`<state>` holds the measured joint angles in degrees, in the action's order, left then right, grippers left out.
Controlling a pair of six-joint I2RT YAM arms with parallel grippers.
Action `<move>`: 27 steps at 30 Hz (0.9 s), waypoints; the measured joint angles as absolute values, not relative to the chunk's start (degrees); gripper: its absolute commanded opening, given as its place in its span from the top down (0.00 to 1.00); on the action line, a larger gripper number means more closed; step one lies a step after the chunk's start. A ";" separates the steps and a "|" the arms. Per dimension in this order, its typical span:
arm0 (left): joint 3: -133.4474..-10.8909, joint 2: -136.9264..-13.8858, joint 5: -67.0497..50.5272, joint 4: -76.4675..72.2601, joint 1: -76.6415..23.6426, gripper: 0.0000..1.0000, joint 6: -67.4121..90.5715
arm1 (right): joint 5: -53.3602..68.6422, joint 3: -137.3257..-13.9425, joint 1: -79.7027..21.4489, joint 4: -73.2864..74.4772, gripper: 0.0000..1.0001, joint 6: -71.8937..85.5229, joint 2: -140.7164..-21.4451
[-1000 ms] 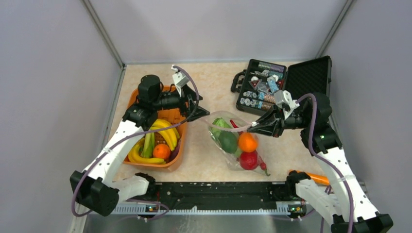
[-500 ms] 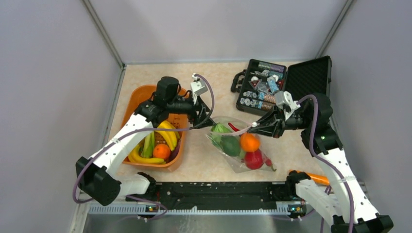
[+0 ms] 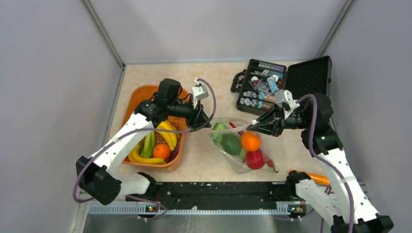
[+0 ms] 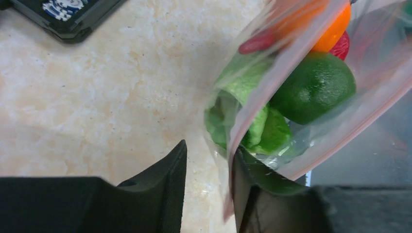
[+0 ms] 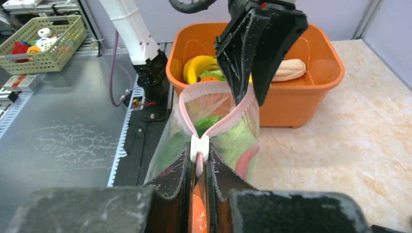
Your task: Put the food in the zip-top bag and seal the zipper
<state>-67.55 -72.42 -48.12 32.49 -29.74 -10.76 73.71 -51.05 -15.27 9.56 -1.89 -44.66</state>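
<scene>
The clear zip-top bag (image 3: 238, 148) hangs above mid-table with food inside: a green fruit (image 4: 313, 87), an orange (image 3: 250, 141) and a red piece (image 3: 254, 158). My right gripper (image 5: 199, 156) is shut on the pink zipper (image 5: 182, 104), just behind its white slider (image 5: 199, 148). My left gripper (image 4: 210, 150) stands open at the bag's left mouth end. The zipper strip (image 4: 230, 194) hangs between its jaws, against the right finger, with a gap to the other. More food, bananas (image 3: 166, 132) and an orange (image 3: 161, 151), sits in the orange tub (image 3: 141, 94).
An open black case (image 3: 311, 73) of small packets stands at the back right. An orange object (image 3: 313, 178) lies by the right arm's base. A black rail (image 3: 218, 191) runs along the near edge. Grey walls close in both sides.
My left arm came down a little at the bag's left mouth end, and its jaws narrowed around the strip. The bag shifted slightly. The right gripper kept its hold.
</scene>
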 measured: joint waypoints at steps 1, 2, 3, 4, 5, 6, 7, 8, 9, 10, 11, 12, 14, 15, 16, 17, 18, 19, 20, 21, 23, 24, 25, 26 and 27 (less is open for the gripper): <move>-67.55 -72.55 -48.38 32.99 -29.74 0.82 -10.94 | 73.17 -51.05 -15.27 9.37 1.00 -1.83 -44.64; -67.55 -72.66 -48.56 33.41 -29.74 0.88 -11.03 | 72.62 -51.05 -15.27 9.28 1.00 -1.74 -44.64; -67.55 -72.75 -48.64 33.71 -29.78 0.94 -11.20 | 72.01 -51.03 -15.27 9.21 1.00 -1.72 -44.66; -67.55 -72.77 -48.80 33.87 -29.80 1.00 -11.42 | 71.44 -51.03 -15.27 9.08 1.00 -1.65 -44.66; -67.57 -72.79 -49.01 33.95 -29.80 1.00 -11.55 | 70.87 -51.00 -15.27 8.99 1.00 -1.56 -44.66; -67.64 -72.82 -49.39 34.06 -29.80 1.00 -11.84 | 70.28 -51.00 -15.27 8.93 1.00 -1.50 -44.66; -67.72 -72.90 -49.74 34.15 -29.80 1.00 -11.94 | 69.58 -50.98 -15.27 8.86 1.00 -1.48 -44.66; -67.85 -72.97 -50.02 34.24 -29.80 1.00 -11.99 | 68.86 -50.98 -15.27 8.78 1.00 -1.48 -44.64; -67.96 -73.03 -50.11 34.28 -29.80 1.00 -11.94 | 68.29 -50.98 -15.27 8.62 1.00 -1.48 -44.64; -68.14 -73.03 -50.09 34.28 -29.80 1.00 -11.90 | 67.68 -50.94 -15.27 8.49 1.00 -1.48 -44.64; -68.29 -73.03 -50.09 34.26 -29.80 1.00 -11.84 | 67.24 -50.74 -15.27 8.14 1.00 -1.48 -44.60; -68.60 -73.03 -50.09 34.24 -29.80 1.00 -11.62 | 66.81 -50.43 -15.27 7.90 1.00 -1.50 -44.47; -69.54 -73.03 -50.02 34.13 -29.80 1.00 -10.94 | 65.60 -48.99 -15.27 7.05 1.00 -1.54 -43.83; -70.48 -73.03 -49.91 34.33 -29.80 1.00 -10.63 | 65.12 -48.21 -15.27 6.74 1.00 -1.61 -43.44; -71.44 -73.03 -49.74 34.50 -29.80 1.00 -10.52 | 64.60 -47.51 -15.27 6.57 1.00 -1.76 -43.07; -73.28 -73.03 -49.17 35.24 -29.80 1.00 -10.39 | 63.86 -46.57 -15.27 6.26 1.00 -2.00 -42.50; -75.42 -73.03 -48.47 36.01 -29.80 1.00 -10.35 | 62.98 -45.67 -15.27 5.50 1.00 -2.09 -41.93; -78.08 -73.03 -47.88 36.95 -29.80 1.00 -10.24 | 62.28 -44.88 -15.27 4.67 1.00 -2.13 -41.36; -80.66 -73.03 -47.33 37.58 -29.80 1.00 -10.13 | 61.17 -43.57 -15.27 2.94 1.00 -2.04 -40.36; -83.24 -73.01 -46.81 37.91 -29.80 1.00 -9.96 | 60.05 -42.19 -15.27 1.19 1.00 -1.89 -39.35; -88.12 -72.86 -46.30 38.09 -29.80 1.00 -9.37 | 57.36 -38.72 -15.27 -3.31 1.00 -1.08 -37.10; -89.43 -72.60 -46.19 37.95 -29.80 1.00 -9.10 | 55.70 -36.67 -15.27 -5.65 1.00 -0.51 -36.18; -90.08 -72.14 -46.17 37.60 -29.80 1.00 -8.95 | 54.11 -34.63 -15.27 -8.05 1.00 -0.01 -35.35; -90.06 -71.66 -46.17 37.60 -29.80 1.00 -8.73 | 51.92 -31.51 -15.27 -11.73 1.00 0.82 -34.54; -89.58 -71.48 -46.24 37.56 -29.98 1.00 -8.32 | 50.46 -29.39 -15.29 -14.41 1.00 1.61 -34.54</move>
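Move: Between the left hand's half-open fingers lies the left end of the zip-top bag's mouth, barely 1 cm to the right of the hand point. Inside the bag, the avocado sits about 10 cm right, 7 cm back and 10 cm lower, the orange some 18 cm right, 6 cm back and 9 cm below. The crate's middle is about 25 cm left, level with the hand fore and aft, and 16 cm down. From the right hand, holding the slider, that mouth end lies about 17 cm left, level fore and aft, and 7 cm lower. Pinching the left end of the bag's mouth, the left fingers shut fully while the hand stays almost in place; then it lifts nearly straight up about 14 cm, its fingertips tilting up some 15 degrees. The right hand keeps its grip on the slider end, easing about 6 cm forward and 5 cm down while turning clockwise, so its fingers swing outward. ##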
